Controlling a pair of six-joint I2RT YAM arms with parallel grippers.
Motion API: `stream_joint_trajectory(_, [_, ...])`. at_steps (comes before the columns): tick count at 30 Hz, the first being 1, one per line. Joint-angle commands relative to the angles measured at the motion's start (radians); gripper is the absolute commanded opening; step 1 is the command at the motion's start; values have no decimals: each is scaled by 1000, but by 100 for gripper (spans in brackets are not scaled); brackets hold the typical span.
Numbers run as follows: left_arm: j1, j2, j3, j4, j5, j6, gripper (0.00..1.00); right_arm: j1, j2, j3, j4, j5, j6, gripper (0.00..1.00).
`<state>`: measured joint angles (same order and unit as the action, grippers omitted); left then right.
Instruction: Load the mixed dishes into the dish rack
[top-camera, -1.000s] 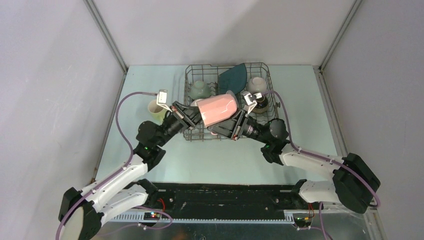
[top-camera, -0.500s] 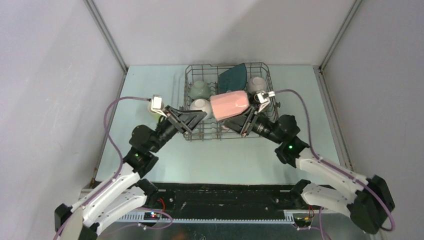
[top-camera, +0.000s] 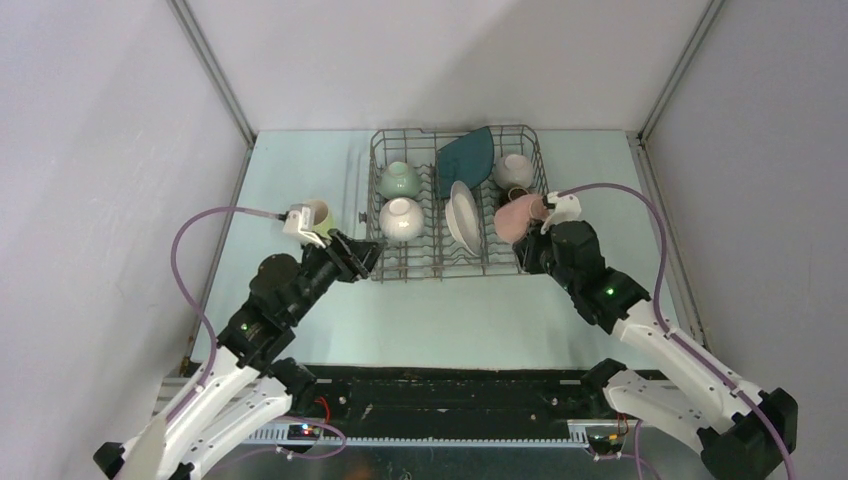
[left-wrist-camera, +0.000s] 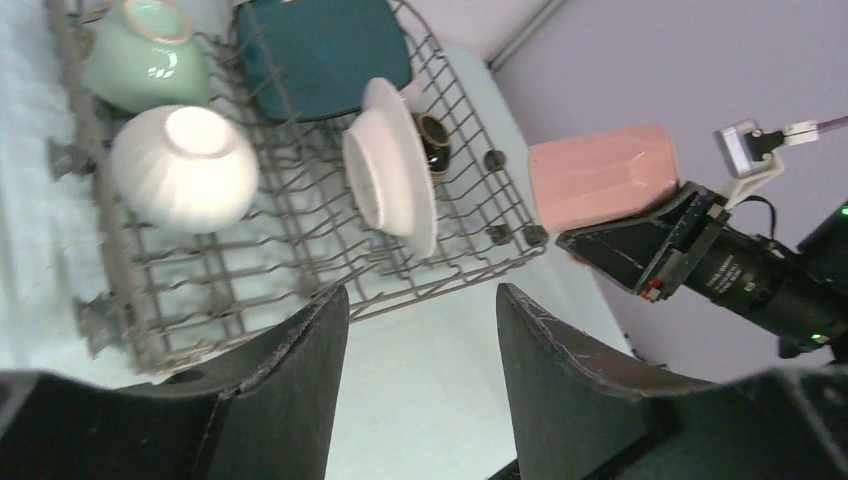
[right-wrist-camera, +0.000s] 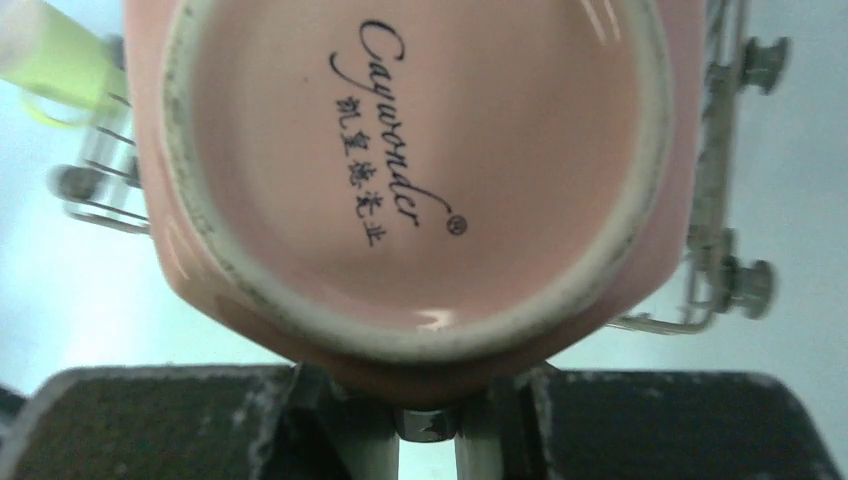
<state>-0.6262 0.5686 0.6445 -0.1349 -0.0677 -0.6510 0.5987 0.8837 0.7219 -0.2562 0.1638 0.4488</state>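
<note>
The dish rack (top-camera: 455, 245) holds a pale green bowl (top-camera: 398, 180), a white bowl (top-camera: 401, 218), an upright white plate (top-camera: 462, 215), a dark teal plate (top-camera: 465, 155) and another white bowl (top-camera: 513, 168). My right gripper (top-camera: 532, 238) is shut on the pink mug (top-camera: 514, 215) and holds it over the rack's right side. The mug's base (right-wrist-camera: 400, 170) fills the right wrist view, above the right gripper (right-wrist-camera: 425, 405). My left gripper (top-camera: 358, 256) is open and empty by the rack's front left corner. The yellow-green mug (top-camera: 318, 214) stands on the table left of the rack.
In the left wrist view, between the open fingers (left-wrist-camera: 290, 390), I see the rack (left-wrist-camera: 470, 270), the white plate (left-wrist-camera: 395, 175), a brown bowl (left-wrist-camera: 435, 140) behind it and the pink mug (left-wrist-camera: 600, 175). Grey walls enclose the table on three sides.
The left gripper let go of the pink mug and drew back to the left front of the rack. The right gripper carried the mug to the rack's right side.
</note>
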Motion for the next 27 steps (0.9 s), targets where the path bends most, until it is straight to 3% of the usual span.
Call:
stream_joint_trajectory(1, [-4, -27, 11, -103, -95, 61, 61, -16, 28, 89, -2, 88, -250, 0])
stream_joint_trajectory(10, [-4, -35, 1, -124, -118, 78, 63, -159, 111, 99, 67, -38, -360, 0])
stream_joint_trajectory(18, [-4, -25, -33, -88, -119, 69, 63, -166, 281, 186, 45, -21, -445, 0])
stream_joint_trajectory(27, [-4, -10, -70, -32, -86, 38, 64, -171, 432, 229, 77, -74, -425, 0])
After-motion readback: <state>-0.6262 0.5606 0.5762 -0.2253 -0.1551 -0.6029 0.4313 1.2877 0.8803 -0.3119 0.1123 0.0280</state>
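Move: The free spot at the rack's right front, where the pink mug in my right hand is headed, lies about 11 cm ahead of that hand, a centimetre left and 12 cm down. A brown bowl sits about 5 cm beyond that spot, a small white bowl 11 cm beyond it, and the standing white plate is some 10 cm to its left. From my left hand the spot is about 16 cm ahead, 29 cm right and 20 cm down. Still gripping the pink mug, my right hand sinks some 7 cm and reaches 6 cm forward over the rack's right front, first swinging about 5 cm right, then easing slightly back left. Meanwhile its wrist rolls left side down by roughly 25 degrees, turning the mug's mouth further downward. My empty left hand lowers 5 cm beside the rack, fingers staying open. ##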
